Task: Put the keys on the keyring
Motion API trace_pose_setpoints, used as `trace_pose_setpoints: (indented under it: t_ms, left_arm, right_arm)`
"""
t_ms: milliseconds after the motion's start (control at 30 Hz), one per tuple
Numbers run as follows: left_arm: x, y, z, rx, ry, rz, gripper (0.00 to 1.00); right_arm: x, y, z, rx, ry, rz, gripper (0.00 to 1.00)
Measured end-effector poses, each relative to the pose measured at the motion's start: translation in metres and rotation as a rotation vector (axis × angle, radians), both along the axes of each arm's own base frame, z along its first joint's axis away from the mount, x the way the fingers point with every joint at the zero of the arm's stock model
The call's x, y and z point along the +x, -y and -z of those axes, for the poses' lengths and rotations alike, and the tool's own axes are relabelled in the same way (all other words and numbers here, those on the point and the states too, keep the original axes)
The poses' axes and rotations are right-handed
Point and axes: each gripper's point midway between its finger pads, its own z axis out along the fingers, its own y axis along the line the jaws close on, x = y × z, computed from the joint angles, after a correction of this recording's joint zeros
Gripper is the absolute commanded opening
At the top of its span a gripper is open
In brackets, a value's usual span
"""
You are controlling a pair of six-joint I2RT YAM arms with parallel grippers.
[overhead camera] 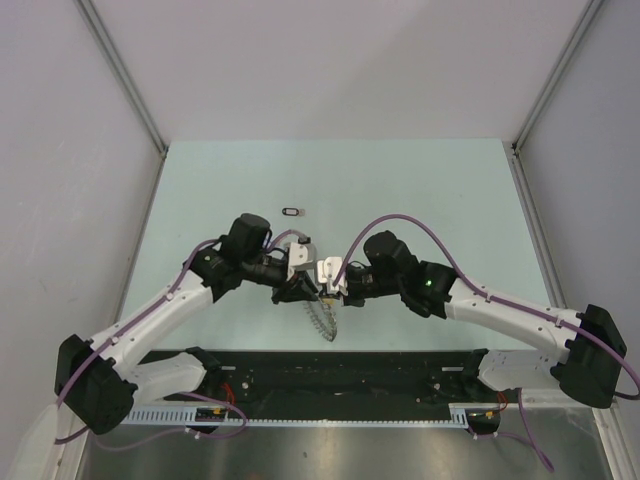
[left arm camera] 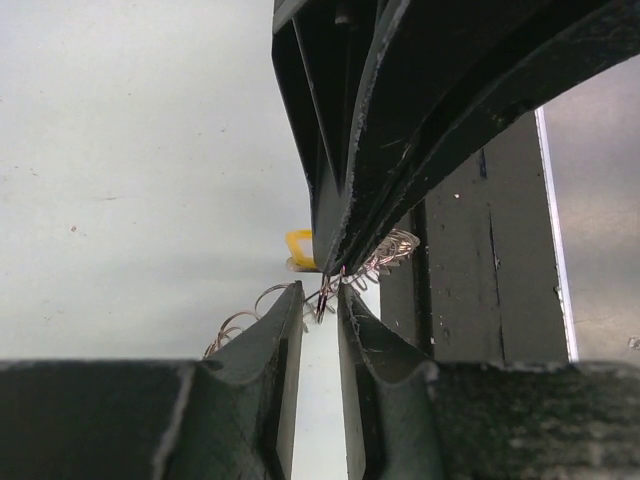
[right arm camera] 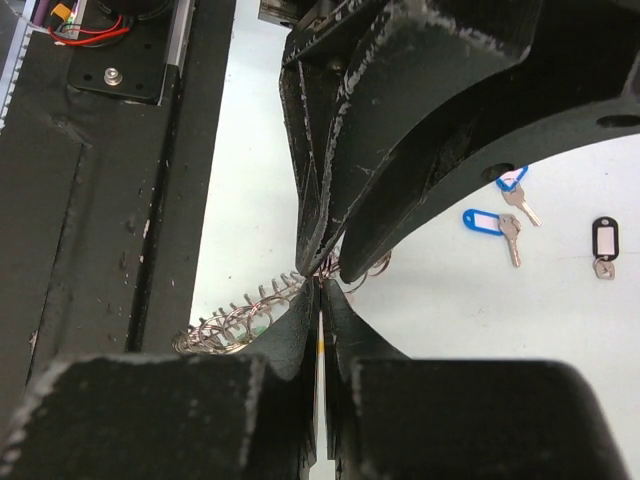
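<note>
The keyring (overhead camera: 322,318) is a floppy coil of silver wire loops, hanging from where both grippers meet, tip to tip, near the front of the table. My left gripper (left arm camera: 321,298) has its jaws a narrow gap apart with a strand of the keyring (left arm camera: 392,248) between the tips. My right gripper (right arm camera: 321,290) is pinched almost fully shut on the keyring (right arm camera: 235,318). A yellow tag (left arm camera: 298,247) shows just behind the tips. A green tag (right arm camera: 256,320) sits among the loops. Loose keys lie beyond: a blue-tagged one (right arm camera: 484,222), another tagged one (right arm camera: 513,180) and a black-tagged one (right arm camera: 605,240).
The black-tagged key (overhead camera: 292,211) lies alone on the pale green table (overhead camera: 420,190) behind the left wrist. A black rail (overhead camera: 340,375) with wiring runs along the near edge under the arms. Grey walls close in the left, right and back.
</note>
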Motion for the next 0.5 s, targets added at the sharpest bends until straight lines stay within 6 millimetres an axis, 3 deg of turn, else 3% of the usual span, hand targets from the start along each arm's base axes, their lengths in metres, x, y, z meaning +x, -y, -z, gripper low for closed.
trace_pose_setpoints:
  t_ms: [133,300,400,500]
  left_arm:
    - [-0.0001,0.0006,0.0019,0.005,-0.006,0.001,0.24]
    - [-0.0001,0.0006,0.0046,0.013,-0.016,0.000,0.12]
    - [-0.0005,0.0001,0.0060,0.018,-0.021,-0.001,0.00]
    - [0.0003,-0.0003,0.0064,0.022,-0.019,-0.006,0.00]
  right_arm:
    - [0.0004,-0.0002,-0.0007,0.001,0.006,-0.002,0.00]
    - [0.0016,-0.0001,-0.0012,0.000,0.013,0.001,0.00]
    - [0.0025,0.0001,-0.0010,-0.002,0.016,0.005,0.00]
    - [0.0030,0.0008,0.0001,-0.008,0.018,0.010,0.00]
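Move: The wire strand of the keyring that the left hand closes on lies right between its open fingertips, about 1 cm to its right and 1 cm below the hand point. The yellow tag hangs under the right fingertips, about 3 cm to the left hand's right and 3 cm lower. Out on the table, some 16 cm below, a blue tag lies about 14 cm ahead and 7 cm left, the black tag about 23 cm ahead and 7 cm left. From the right hand the strand lies about 1 cm left, level with it otherwise. The left hand sinks only about half a centimetre, without turning noticeably, onto the keyring's wire beside the right fingertips, and its fingers, a quarter open at the start, close nearly shut and pinch the strand there. The right hand stays in place with its fingers still shut on the keyring, holding it steady against the left fingers. ##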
